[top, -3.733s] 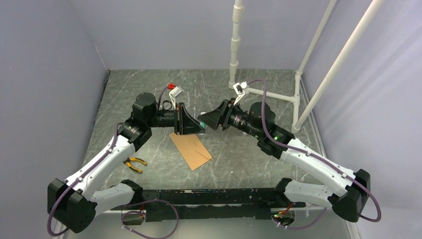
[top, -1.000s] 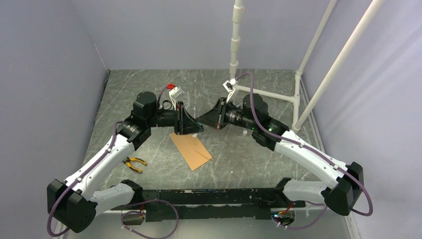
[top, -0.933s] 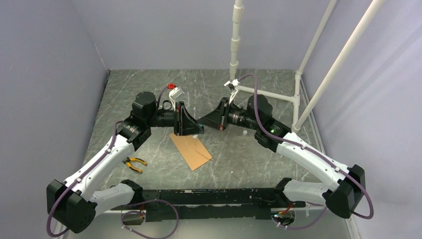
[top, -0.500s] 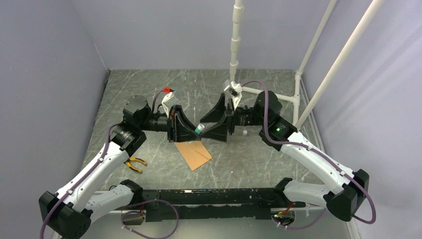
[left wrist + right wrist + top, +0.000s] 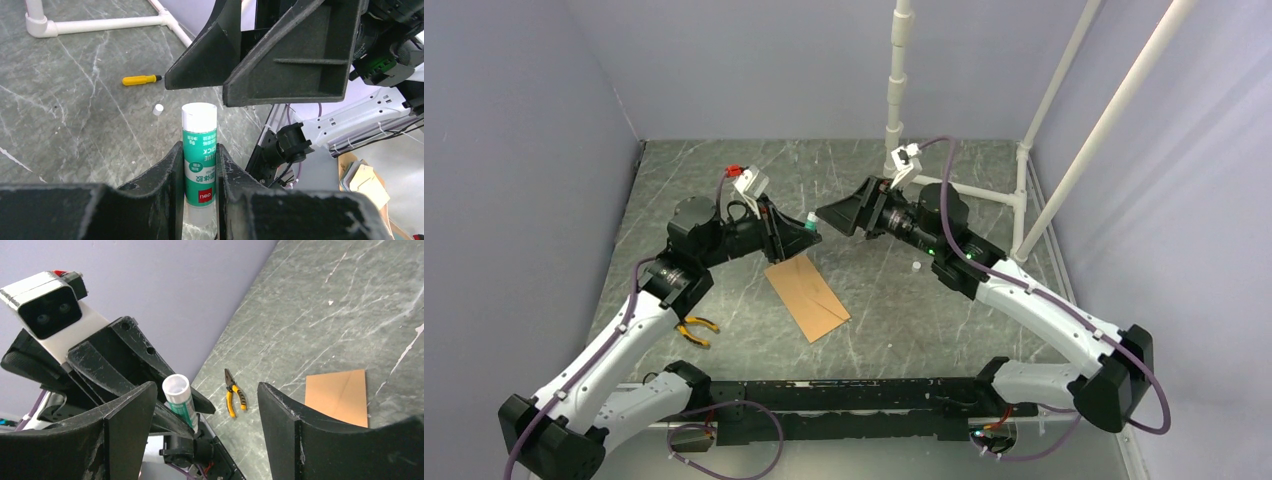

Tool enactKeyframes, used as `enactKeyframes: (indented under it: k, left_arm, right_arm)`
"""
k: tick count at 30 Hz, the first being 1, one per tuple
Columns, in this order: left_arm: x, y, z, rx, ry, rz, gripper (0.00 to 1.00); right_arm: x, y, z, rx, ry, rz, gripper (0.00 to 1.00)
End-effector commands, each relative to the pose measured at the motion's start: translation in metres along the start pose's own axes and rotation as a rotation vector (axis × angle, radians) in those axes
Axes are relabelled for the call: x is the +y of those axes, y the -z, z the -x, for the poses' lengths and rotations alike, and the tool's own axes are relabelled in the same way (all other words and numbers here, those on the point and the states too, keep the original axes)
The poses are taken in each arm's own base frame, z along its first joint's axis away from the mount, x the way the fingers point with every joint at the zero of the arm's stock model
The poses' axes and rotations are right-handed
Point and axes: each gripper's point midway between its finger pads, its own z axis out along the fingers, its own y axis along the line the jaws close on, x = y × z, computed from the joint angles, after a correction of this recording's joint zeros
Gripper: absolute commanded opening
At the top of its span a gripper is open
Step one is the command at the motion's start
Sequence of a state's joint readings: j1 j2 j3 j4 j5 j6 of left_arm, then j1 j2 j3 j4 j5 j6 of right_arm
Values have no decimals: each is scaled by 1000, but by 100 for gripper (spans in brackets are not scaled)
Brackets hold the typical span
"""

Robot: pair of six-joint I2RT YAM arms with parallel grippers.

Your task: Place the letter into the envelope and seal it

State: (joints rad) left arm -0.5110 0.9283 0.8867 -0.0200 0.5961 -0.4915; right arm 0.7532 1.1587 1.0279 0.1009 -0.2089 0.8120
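Note:
The brown envelope lies flat on the table, its diagonal seam showing in the right wrist view. The letter is not in view on its own. My left gripper is shut on a green-and-white glue stick, held above the envelope's far end. In the left wrist view the glue stick stands clamped between the fingers, its top uncapped. My right gripper faces it with its jaws wide open and nothing between them. In the right wrist view the glue stick sits just beyond the right gripper.
Yellow-handled pliers lie at the left by the left arm. A small white cap rests on the table under the right arm. A yellow screwdriver lies further back. A white pipe frame stands at the back right.
My right gripper has opened and drawn back from the glue stick. The left arm has swung the glue stick up and toward the back, off the envelope's end.

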Motion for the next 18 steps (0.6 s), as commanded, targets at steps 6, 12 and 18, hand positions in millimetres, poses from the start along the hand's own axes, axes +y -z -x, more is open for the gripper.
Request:
enactKeyframes:
  k: [6,12,18]
  left_arm:
    - [4,-3,5,-32,14,15,2]
    - [2,-2,7,-33,21,14,2]
    - [2,1,9,-23,32,36,2]
  right_arm:
    - [27,-18,14,-24,-27,47,74]
    - [35,-23,4,49,-19,75,52]
    - [50,-19,2,97,-13,112,40]
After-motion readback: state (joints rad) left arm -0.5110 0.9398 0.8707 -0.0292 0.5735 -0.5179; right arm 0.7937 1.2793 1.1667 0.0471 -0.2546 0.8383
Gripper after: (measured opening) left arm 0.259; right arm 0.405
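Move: The left hand already holds the glue stick, its white open end standing out about 4 cm ahead of that hand's point and 1 cm to its left. From the right hand this white end is some 4 cm to the left, about level fore and aft, and 1 cm higher. Roughly 30 cm below, the envelope's middle is 7 cm left and 3 cm back of the right hand, and a loose white cap is some 17 cm to its right and 5 cm ahead. The right hand slides about 3.5 cm left to the white end of the glue stick, dipping slightly before coming up a good centimetre, while its wide-open fingers close to about half their gap, one above and one below that end, without a grip to be seen yet. The left hand keeps its hold on the stick and offers it nearly still, only sinking about 1 cm early on and then staying there. ##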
